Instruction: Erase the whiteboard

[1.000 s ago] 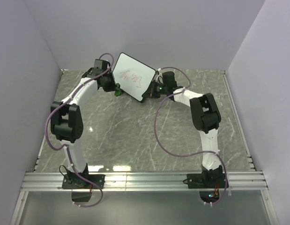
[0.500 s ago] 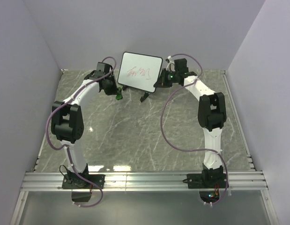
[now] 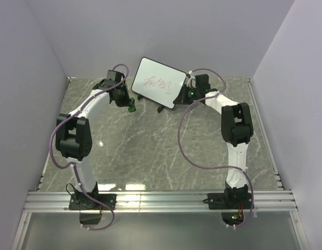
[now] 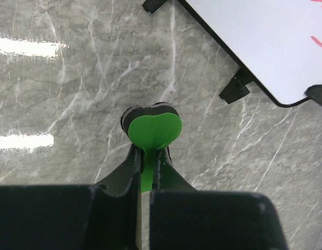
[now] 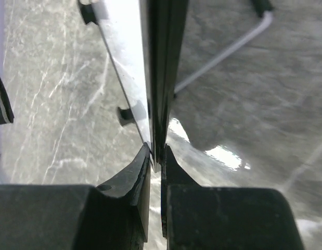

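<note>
The whiteboard (image 3: 159,83) is a white board with a thin black frame and red scribbles on its face. It is held up off the table at the back, tilted. My right gripper (image 3: 182,94) is shut on its right edge; in the right wrist view the board (image 5: 130,62) runs edge-on between the jaws (image 5: 156,156). My left gripper (image 3: 128,104) is left of the board's lower corner, shut on the small green eraser (image 4: 153,130), well above the table. The left wrist view shows the board's corner (image 4: 275,47) and a black foot (image 4: 234,88).
The grey marble table (image 3: 150,151) ends at pale walls at the back and both sides. An aluminium rail (image 3: 161,200) with the arm bases runs along the near edge. Purple cables loop beside both arms.
The right gripper has swung the whiteboard, from tilted to nearly level and now tilted again, a little to the right. The left gripper with the eraser has shifted only slightly.
</note>
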`<action>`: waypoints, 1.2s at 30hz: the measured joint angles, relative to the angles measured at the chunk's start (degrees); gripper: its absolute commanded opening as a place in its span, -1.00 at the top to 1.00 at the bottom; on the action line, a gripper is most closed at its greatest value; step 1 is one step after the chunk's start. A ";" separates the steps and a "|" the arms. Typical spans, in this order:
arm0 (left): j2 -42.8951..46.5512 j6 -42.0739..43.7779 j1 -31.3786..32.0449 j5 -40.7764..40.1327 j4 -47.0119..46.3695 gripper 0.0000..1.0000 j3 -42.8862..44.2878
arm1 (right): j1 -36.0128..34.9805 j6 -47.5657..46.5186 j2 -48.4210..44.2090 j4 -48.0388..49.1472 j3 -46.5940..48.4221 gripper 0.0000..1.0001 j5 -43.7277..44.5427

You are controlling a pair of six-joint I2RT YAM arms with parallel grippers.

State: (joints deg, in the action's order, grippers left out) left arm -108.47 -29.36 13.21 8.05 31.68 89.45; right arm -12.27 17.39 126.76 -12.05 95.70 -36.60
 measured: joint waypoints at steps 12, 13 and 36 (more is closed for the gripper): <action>0.02 0.02 0.00 -0.48 -0.92 0.99 -3.04 | -9.49 2.49 -6.45 18.95 -13.29 1.00 9.44; 0.07 0.02 0.00 -0.52 -0.92 0.99 -3.45 | -9.42 2.75 -6.84 20.28 -14.71 1.00 9.64; 5.20 0.00 0.00 -1.92 -3.58 0.99 -9.84 | -16.50 -4.33 -31.98 10.40 -34.34 1.00 4.04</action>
State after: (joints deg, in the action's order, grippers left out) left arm -103.26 -29.36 13.21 6.13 28.10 79.61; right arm -28.77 13.06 94.78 -1.65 61.36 -32.56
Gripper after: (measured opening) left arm 0.067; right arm 0.111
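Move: The left gripper holds the green eraser; the whiteboard's middle is about 12 cm ahead of it, 12 cm to its right and 2 cm lower. The board's left foot lies some 9 cm ahead, 4 cm right and 11 cm below it, the right foot 3 cm ahead, 13 cm right and equally low. From the right gripper, which pinches the board's lower right corner, the eraser is roughly 20 cm left, 3 cm back and 3 cm higher, and the board's middle 10 cm ahead, 9 cm left, 5 cm up. Keep the right gripper pinched on the whiteboard's corner and swing it some 6 cm left, ease there briefly, then draw it back towards the robot, about 17 cm in all, rising and turning a little counter-clockwise, to bring the board's lower left part up to the eraser. Keep the left grip on the eraser, dipping it about 3 cm down and back before easing up slightly. ##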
